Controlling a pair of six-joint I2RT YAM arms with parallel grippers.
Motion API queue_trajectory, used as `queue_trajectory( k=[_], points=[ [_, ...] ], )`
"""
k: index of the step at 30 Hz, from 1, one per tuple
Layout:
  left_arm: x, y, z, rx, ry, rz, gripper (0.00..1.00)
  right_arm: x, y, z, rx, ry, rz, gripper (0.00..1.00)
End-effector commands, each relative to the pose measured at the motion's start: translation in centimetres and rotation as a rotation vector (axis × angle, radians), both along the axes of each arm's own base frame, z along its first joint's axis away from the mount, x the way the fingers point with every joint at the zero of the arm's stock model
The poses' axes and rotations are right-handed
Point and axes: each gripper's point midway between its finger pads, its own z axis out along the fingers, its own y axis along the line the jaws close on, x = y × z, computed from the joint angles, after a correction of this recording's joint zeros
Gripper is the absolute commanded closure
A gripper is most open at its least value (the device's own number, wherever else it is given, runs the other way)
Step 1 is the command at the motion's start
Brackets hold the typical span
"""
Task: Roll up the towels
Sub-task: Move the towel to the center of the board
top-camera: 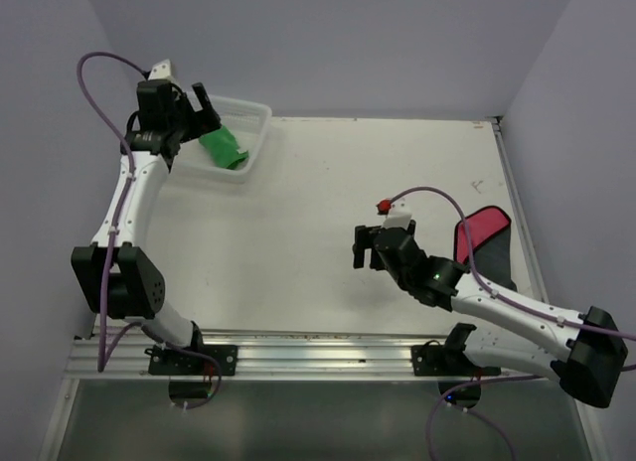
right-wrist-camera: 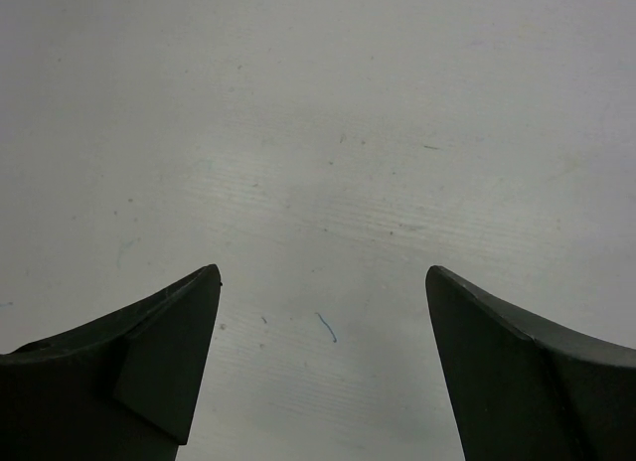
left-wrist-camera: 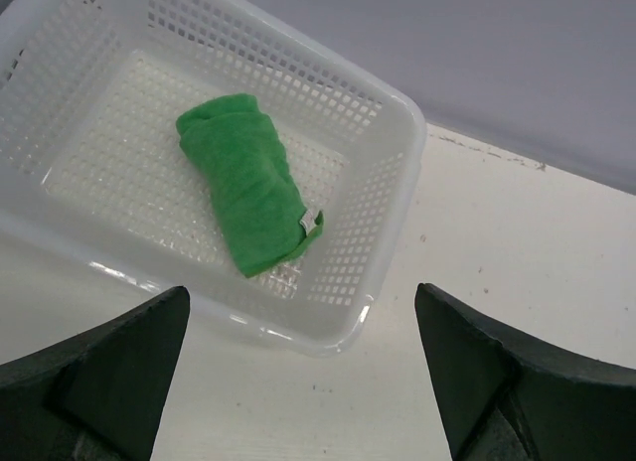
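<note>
A bright green towel [top-camera: 224,148] lies rolled up inside the white mesh basket [top-camera: 256,111] at the back left. My left gripper [top-camera: 197,105] hovers over the basket's left side, open and holding nothing. In the left wrist view the rolled green towel [left-wrist-camera: 250,183] lies on the basket [left-wrist-camera: 399,173] floor, beyond my left gripper [left-wrist-camera: 301,292]. A red towel [top-camera: 484,230] with a dark grey underside lies at the right, partly behind my right arm. My right gripper [top-camera: 366,250] is left of it, open over bare table. The right wrist view shows my right gripper [right-wrist-camera: 323,272] with only tabletop between its fingers.
Grey walls close in the table at the back and on both sides. A metal rail [top-camera: 318,347] with both arm bases runs along the near edge. Purple cables loop off each arm.
</note>
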Motion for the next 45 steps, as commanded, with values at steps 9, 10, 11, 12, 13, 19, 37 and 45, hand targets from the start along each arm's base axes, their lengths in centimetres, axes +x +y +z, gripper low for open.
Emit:
queue_trajectory(
  k=[9, 10, 11, 12, 13, 19, 37, 45],
  points=[
    [-9.7, -10.2, -3.3, 0.02, -0.045, -0.263, 0.0, 3.4, -8.1, 3.9, -0.043, -0.006, -0.24, 0.12],
    [-10.6, -10.6, -3.2, 0.023, -0.054, -0.276, 0.0, 3.4, -9.2, 3.7, -0.057, 0.015, -0.274, 0.12],
    [-11.7, -11.6, -5.0, 0.03, -0.022, -0.307, 0.0, 3.7, -10.1, 3.8, -0.061, 0.025, -0.315, 0.12],
    [-12.2, -12.0, -5.7, 0.038, -0.017, -0.325, 0.0, 4.3, -12.8, 3.8, -0.085, 0.033, -0.418, 0.13],
    [-12.7, -12.1, -6.1, 0.042, -0.011, -0.332, 0.0, 3.9, -14.4, 3.2, -0.113, 0.072, -0.473, 0.14],
    [-15.6, -13.3, -10.3, 0.096, 0.088, -0.409, 0.0, 3.7, -22.3, 0.3, -0.124, 0.212, -0.735, 0.37],
    [-16.8, -15.9, -11.4, 0.155, 0.127, -0.492, 0.0, 6.4, -25.9, -12.8, 0.047, 0.608, -0.872, 0.45],
    [-16.6, -15.8, -11.9, 0.17, 0.145, -0.489, 0.0, 6.9, -23.0, -15.0, 0.15, 0.671, -0.739, 0.79]
  ],
)
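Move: The red-and-grey towel lies folded on the board, its middle about 36 cm right, 10 cm ahead of and 13 cm below the right hand; its near left corner is closer, some 26 cm right and 3 cm ahead. From the left hand, that towel is roughly 95 cm right, 16 cm back, 27 cm below. The rolled green towel sits about 13 cm ahead, 3 cm left and 24 cm below the left hand. The near left corner of the red-and-grey towel, where the red meets the grey, gets pinched: the right hand sweeps about 26 cm right, rising slightly, turns some 50 degrees clockwise while part-closing, tips down and drops 15 cm, then slides 3 cm forward as its fingers close. Meanwhile the left hand, still open, backs away from the basket, back, right and down. ##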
